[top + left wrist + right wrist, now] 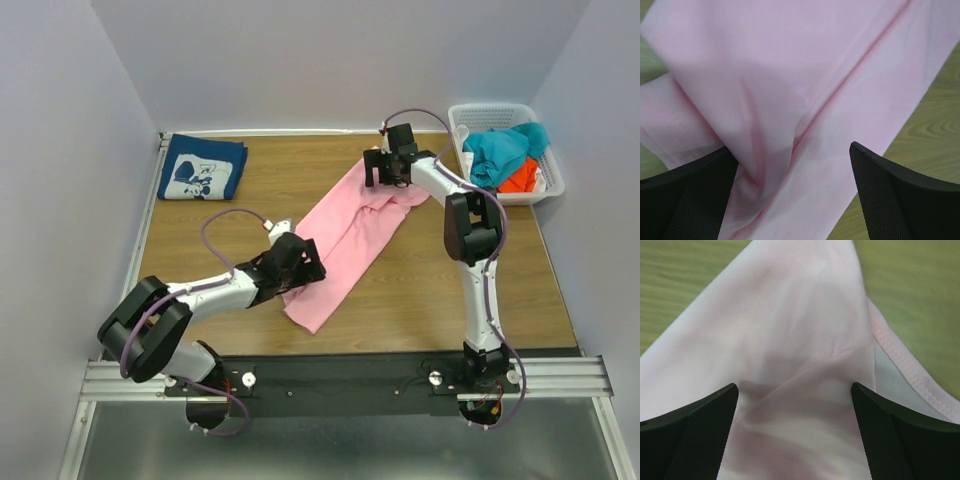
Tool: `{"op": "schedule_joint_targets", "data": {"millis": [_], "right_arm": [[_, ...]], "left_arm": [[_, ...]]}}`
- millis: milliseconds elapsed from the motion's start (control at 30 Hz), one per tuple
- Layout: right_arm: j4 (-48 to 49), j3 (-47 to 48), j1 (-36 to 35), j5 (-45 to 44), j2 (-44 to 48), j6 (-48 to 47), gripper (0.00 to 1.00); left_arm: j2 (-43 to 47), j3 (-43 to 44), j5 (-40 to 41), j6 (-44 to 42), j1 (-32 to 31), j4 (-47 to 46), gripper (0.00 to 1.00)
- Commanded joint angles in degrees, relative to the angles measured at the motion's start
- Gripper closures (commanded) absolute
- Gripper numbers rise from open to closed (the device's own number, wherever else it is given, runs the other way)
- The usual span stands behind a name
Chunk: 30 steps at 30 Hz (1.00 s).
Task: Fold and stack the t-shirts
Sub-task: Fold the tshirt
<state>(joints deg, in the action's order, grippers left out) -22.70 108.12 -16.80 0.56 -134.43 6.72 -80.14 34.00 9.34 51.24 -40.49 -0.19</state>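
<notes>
The light pink t-shirt [345, 235] lies as a long diagonal strip on the wooden table, partly folded lengthwise. The navy t-shirt [203, 167] with a white cartoon print lies folded at the back left. My left gripper [303, 266] is at the pink shirt's near left edge. In the left wrist view it [792, 200] is open, with pink cloth [790, 75] between the wide-spread fingers. My right gripper [386, 172] is over the shirt's far end. In the right wrist view it [795, 435] is open, with a fold of pink cloth [790, 330] between its fingers.
A white basket [553, 182] at the back right holds teal [503, 148] and orange [520, 178] clothes. Grey walls close in the left, back and right sides. Bare wood [440, 290] shows beside the pink shirt.
</notes>
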Motion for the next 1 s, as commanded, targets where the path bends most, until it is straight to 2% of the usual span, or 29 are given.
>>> {"op": "schedule_joint_targets", "data": {"millis": [0,200,367,567,767,967], "right_arm": [[-4.28,8.93,-0.25,12.0,-7.5,-3.12,0.0],[-5.87,18.7,-1.39,15.35,-14.36,-3.38,0.0],[-5.95,25.38,-2.54,16.75,-20.51,1.53,0.0],[-5.95,29.52,-4.03,13.51,-22.63,2.24,0.0],[-6.04,31.19,-4.12,11.75,-18.33,2.42,0.0],[-5.95,31.37,-4.3,10.09,-6.67,1.89,0.0]], "left_arm": [[-2.39,-2.62,-2.84,7.54,-5.38,7.92,0.02],[-3.36,-2.1,-2.31,14.05,-14.61,7.48,0.02],[-6.25,1.15,-2.66,17.22,-21.46,7.13,0.02],[-6.79,5.81,0.75,19.77,-27.27,12.22,0.02],[-3.19,13.71,11.63,21.53,-33.76,22.49,0.02],[1.37,15.14,18.33,25.65,-34.66,32.43,0.02]]}}
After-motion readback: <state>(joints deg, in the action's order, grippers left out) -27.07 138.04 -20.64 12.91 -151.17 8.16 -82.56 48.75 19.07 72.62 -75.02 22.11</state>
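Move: Across the middle of the table the folded strip of pink t-shirt lies aslant under both open grippers. Its middle is about 8 cm ahead and 11 cm right of the left hand, and 21 cm back and 7 cm left of the right hand, at about fingertip height. The folded navy shirt lies level with the right hand, some 54 cm to its left; the laundry basket stands about 38 cm to its right and 4 cm ahead. Swinging the t-shirt round on the table, both hands keep their open fingers down on its ends. The left drags the near end about 15 cm back and 11 cm right, turning slightly clockwise, while the right takes the far end some 10 cm left and 5 cm forward with a small counter-clockwise turn. Once the sweep is done, each rises 2–3 cm, fingers still open. ##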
